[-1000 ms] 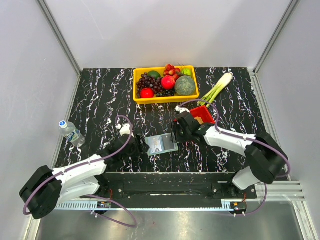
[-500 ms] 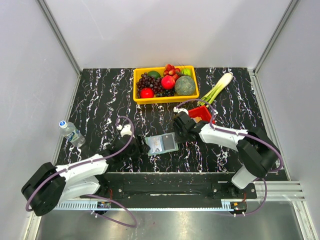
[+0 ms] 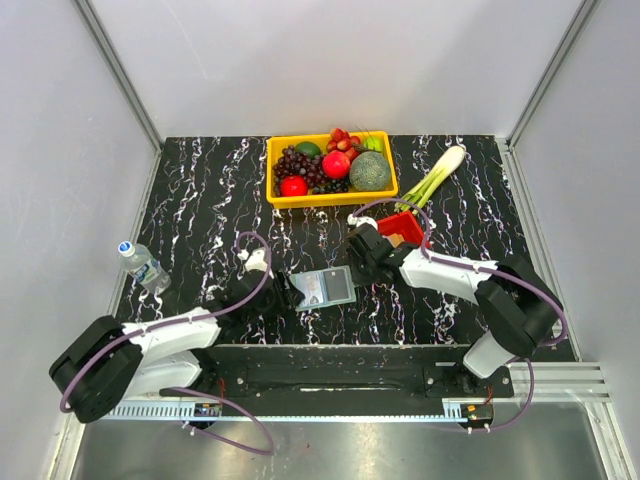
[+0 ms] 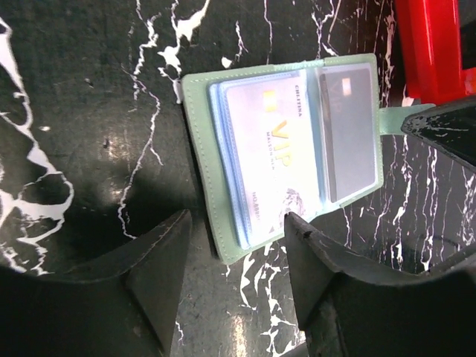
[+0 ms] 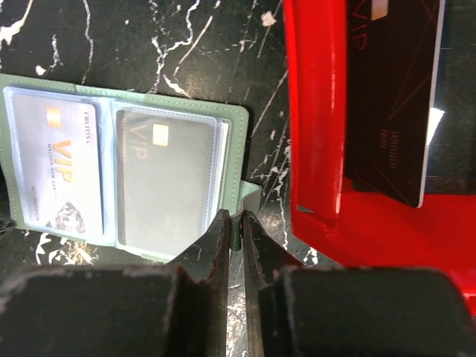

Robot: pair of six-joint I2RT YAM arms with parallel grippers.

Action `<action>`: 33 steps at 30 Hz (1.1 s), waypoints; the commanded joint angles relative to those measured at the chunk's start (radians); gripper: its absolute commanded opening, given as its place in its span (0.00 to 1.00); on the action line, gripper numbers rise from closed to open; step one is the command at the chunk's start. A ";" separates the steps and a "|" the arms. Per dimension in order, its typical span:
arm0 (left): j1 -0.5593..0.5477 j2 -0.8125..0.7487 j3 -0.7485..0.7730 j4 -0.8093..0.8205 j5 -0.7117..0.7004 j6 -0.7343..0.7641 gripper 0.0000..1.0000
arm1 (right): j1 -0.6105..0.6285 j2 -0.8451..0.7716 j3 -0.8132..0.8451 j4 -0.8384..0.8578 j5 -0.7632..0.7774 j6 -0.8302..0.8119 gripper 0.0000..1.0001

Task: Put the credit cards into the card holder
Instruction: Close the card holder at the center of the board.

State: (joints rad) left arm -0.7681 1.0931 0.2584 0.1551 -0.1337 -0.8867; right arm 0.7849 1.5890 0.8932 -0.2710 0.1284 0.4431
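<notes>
The grey-green card holder lies open on the dark marble table. A whitish credit card fills its left sleeve and a dark credit card its right sleeve. My right gripper is shut on the holder's small snap tab at its right edge. The left gripper stands open at the holder's near left corner, and that corner lies between its fingers. Another dark card rests inside the red basket, just right of the holder.
A yellow tray of fruit stands at the back centre, with a leek to its right. The red basket sits behind my right gripper. A water bottle lies near the left edge.
My right gripper has closed onto the holder's snap tab. The left gripper has slid right up to the holder's corner. The holder has stayed where it was.
</notes>
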 commanded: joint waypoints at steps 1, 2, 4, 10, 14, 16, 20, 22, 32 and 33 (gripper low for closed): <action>0.000 0.077 -0.045 0.115 0.086 -0.041 0.56 | 0.005 -0.021 -0.005 0.059 -0.049 0.011 0.09; 0.000 0.099 -0.044 0.144 0.097 -0.047 0.55 | 0.005 -0.017 -0.008 0.062 -0.055 0.014 0.09; 0.001 0.131 -0.041 0.188 0.109 -0.049 0.53 | 0.007 -0.008 -0.011 0.072 -0.068 0.020 0.09; 0.001 0.142 -0.027 0.213 0.118 -0.063 0.47 | 0.005 0.002 -0.022 0.092 -0.099 0.031 0.09; 0.000 0.064 -0.012 0.198 0.109 -0.054 0.45 | 0.007 0.009 -0.028 0.105 -0.116 0.039 0.09; 0.000 0.028 0.019 0.179 0.109 -0.040 0.45 | 0.005 0.012 -0.037 0.119 -0.125 0.048 0.09; 0.000 0.036 0.079 0.169 0.124 -0.006 0.43 | 0.005 0.014 -0.054 0.148 -0.164 0.069 0.08; 0.000 0.065 0.102 0.199 0.158 -0.001 0.42 | 0.005 0.019 -0.056 0.159 -0.179 0.075 0.08; -0.023 0.212 0.160 0.450 0.267 -0.067 0.36 | 0.005 0.016 -0.085 0.203 -0.200 0.112 0.08; -0.028 0.224 0.168 0.495 0.278 -0.077 0.36 | 0.007 0.017 -0.091 0.216 -0.207 0.118 0.08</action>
State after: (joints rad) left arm -0.7696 1.2869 0.3923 0.4656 0.0807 -0.9234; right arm 0.7803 1.6012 0.8177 -0.1402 -0.0059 0.5179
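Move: The open card holder lies flat between the hands. Its middle is about 7 cm right and 2 cm ahead of the left hand, a little below it, so the left fingertips are at its left cover's near corner. The closing strap at its right edge is about 16 cm right and 3 cm ahead of the left hand. For the right hand, which holds that strap, the holder's middle is some 9 cm left, 1 cm ahead; the red box is about 9 cm right, 10 cm ahead. Low to the right first, the left hand slides about 2.5 cm in at the holder's left cover, pauses, then sweeps up and over to the right with a little forward (about 6 cm up, 5 right), tilting some 20 degrees and partly closing while a fingertip carries the cover up. The right hand keeps its pinch on the strap, easing about 2 cm left, 1.5 back and slightly down. ##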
